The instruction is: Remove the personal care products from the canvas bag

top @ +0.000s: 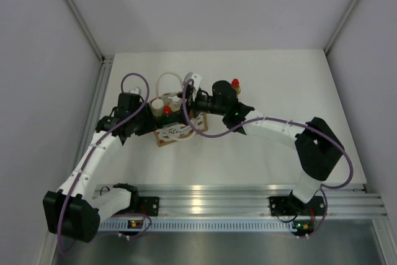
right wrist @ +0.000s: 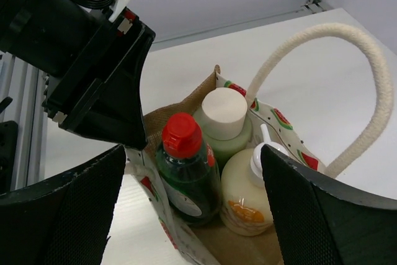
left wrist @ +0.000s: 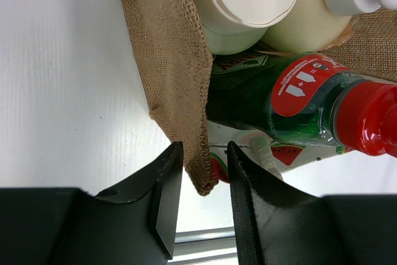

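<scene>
The canvas bag stands left of the table's middle with its mouth open. My left gripper is open around the bag's burlap edge at a corner. Inside stand a dark green bottle with a red cap, an olive-grey cylinder with a white cap and a cream pump bottle. My right gripper hangs open just above the bag's mouth. Its fingers straddle the bottles and touch none. A slim yellow bottle with a red cap stands on the table behind my right wrist.
The bag's cream rope handle arches up beside my right gripper on its far side. My left gripper's black body sits close against the bag's near-left rim. Grey walls enclose the white table on three sides.
</scene>
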Available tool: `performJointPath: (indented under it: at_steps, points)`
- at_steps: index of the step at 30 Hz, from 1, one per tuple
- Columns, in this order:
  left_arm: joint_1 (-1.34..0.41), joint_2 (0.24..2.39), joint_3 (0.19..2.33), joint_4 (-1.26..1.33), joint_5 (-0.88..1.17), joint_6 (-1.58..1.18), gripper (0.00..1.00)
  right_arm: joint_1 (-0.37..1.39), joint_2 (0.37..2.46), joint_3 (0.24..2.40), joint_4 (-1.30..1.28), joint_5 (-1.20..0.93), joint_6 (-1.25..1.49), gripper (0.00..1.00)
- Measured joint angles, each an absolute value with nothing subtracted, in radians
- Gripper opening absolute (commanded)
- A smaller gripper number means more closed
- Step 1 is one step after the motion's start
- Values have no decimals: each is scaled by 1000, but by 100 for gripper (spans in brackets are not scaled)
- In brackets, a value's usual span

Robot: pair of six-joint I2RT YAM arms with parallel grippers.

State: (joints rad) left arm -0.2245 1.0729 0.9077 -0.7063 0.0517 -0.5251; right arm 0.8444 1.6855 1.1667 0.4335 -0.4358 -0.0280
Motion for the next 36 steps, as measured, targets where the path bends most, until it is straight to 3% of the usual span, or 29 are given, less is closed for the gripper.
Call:
performJointPath:
  at_steps: [12, 22, 25, 32, 36]
  points:
    - [-224, 1073, 908, -706, 52, -525, 40, 863, 1790, 1228, 451, -466, -53, 75]
    - [-224, 1073, 908, -706, 52, -525, 40, 868, 1850, 1240, 529, -451, -53, 62]
    - [-224, 1073, 908, -706, 52, -525, 41, 868, 1872, 1246, 539, -455, -51, 53]
    - [-224, 1073, 907, -706, 52, -525, 41, 870, 1893, 1250, 563, -467, -50, 49]
    - [-224, 1073, 907, -707, 52, -525, 41, 871, 1900, 1251, 582, -474, -50, 41]
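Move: The green bottle with the red cap stands in the bag, its middle some 6 cm left of the right hand, 1 cm ahead and about 13 cm below. The white-lidded jar is roughly 4 cm farther left and 3 cm farther ahead than that bottle; the pump bottle is about 3 cm left and 5 cm ahead of the hand, similarly low. From the left hand the green bottle is some 5 cm ahead, 7 cm right, its middle 4 cm below. The green bottle's red cap is what the right hand closes in on: the hand slides about 4 cm left and sinks as much, with a small nudge forward, its fingers still pointing left and almost level. They narrow from nearly wide open to around half, coming down on either side of the cap, and the finger nearer the base comes to touch the bottle by its neck. ##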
